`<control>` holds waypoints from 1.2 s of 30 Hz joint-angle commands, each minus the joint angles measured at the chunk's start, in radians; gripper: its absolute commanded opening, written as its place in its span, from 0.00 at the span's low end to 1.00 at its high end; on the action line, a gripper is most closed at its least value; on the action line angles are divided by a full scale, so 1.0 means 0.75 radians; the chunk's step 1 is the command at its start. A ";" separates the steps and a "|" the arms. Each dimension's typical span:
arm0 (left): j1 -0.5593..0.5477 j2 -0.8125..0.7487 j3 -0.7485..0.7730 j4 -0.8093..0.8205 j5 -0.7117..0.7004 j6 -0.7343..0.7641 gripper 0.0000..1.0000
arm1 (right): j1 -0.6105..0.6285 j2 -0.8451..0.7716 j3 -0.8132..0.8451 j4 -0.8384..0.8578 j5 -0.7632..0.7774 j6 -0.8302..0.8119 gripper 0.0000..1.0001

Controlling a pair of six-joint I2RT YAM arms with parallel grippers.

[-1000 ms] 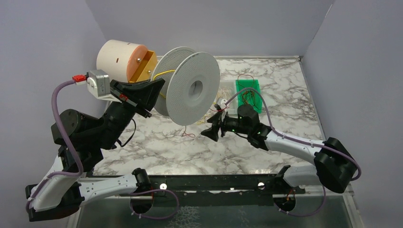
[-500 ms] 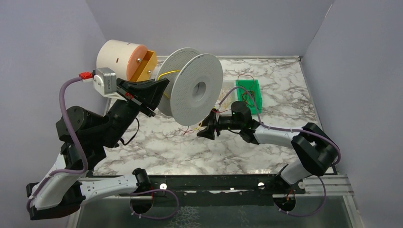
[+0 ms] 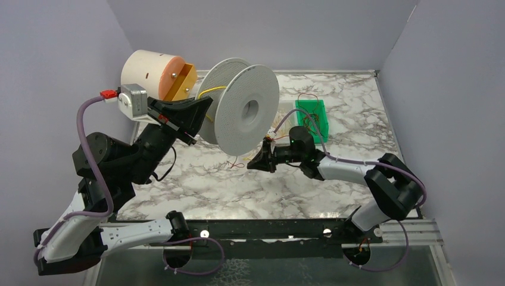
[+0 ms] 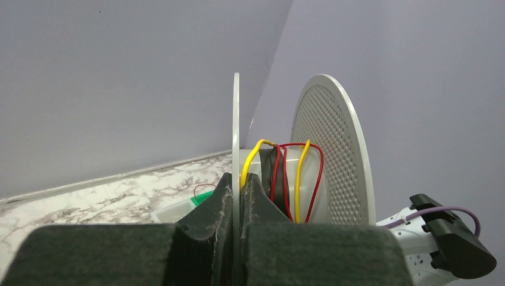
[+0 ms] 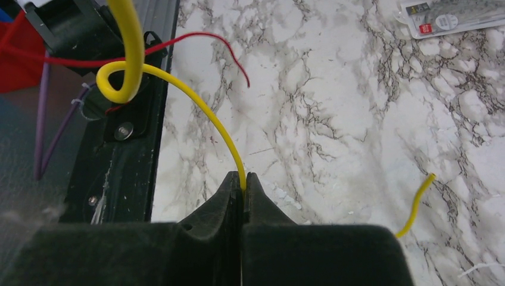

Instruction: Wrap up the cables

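A grey two-flanged spool (image 3: 247, 110) is held up over the marble table, and my left gripper (image 3: 199, 113) is shut on the rim of its thin rear flange (image 4: 236, 119). Yellow and red cables (image 4: 298, 179) loop round the spool's core. Below the spool's near flange, my right gripper (image 3: 257, 162) is shut on a yellow cable (image 5: 196, 104), pinched at the fingertips (image 5: 242, 183). That cable curls up into a loop beside a red cable (image 5: 196, 37). A loose yellow end (image 5: 417, 202) hangs to the right. A dark red cable (image 3: 237, 164) lies on the table under the spool.
A green tray (image 3: 312, 107) holding more thin cables sits at the back right. A cream cylinder (image 3: 149, 74) with an open yellow drawer stands at the back left. The black rail (image 3: 268, 229) runs along the near edge. A flat packet (image 5: 452, 15) lies on the marble.
My right gripper moved left under the spool and shut on the yellow cable. My left gripper kept its grip and shifted the spool slightly right.
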 commanded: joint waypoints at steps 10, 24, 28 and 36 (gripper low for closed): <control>0.004 0.074 -0.124 0.477 -0.371 0.105 0.00 | 0.020 -0.507 -0.269 -0.223 0.398 0.028 0.01; 0.004 0.361 -0.161 0.834 -0.668 0.291 0.00 | 0.339 -0.810 -0.098 -0.742 0.755 0.112 0.01; 0.004 0.476 -0.119 0.856 -0.674 0.304 0.00 | 0.530 -0.785 0.037 -0.881 0.925 0.129 0.01; 0.004 0.612 -0.109 0.897 -0.769 0.434 0.00 | 0.854 -0.744 0.253 -1.105 1.221 0.159 0.01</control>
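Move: Nearly straight overhead of the right hand, which already pinches the yellow cable near its end, hangs the spool, some 41 cm up and about 3 cm to the left. The left hand already grips the spool's left flange, with the drum's middle about 8 cm to its right, 3 cm ahead and 2 cm higher. From the left hand, the clear tray lies about 26 cm ahead, 21 cm right, and the green tray equally far ahead, 32 cm right, both roughly 50 cm below. Swinging the spool out over the table, the left hand goes about 13 cm forward, 7 cm right and 7 cm down, turning some 30 degrees counter-clockwise with its grip on the flange kept. The right hand, still pinching the yellow cable, first goes about 6 cm right, slightly up and back, then draws back and up with some drift left, ending 13 cm back and 10 cm higher. ##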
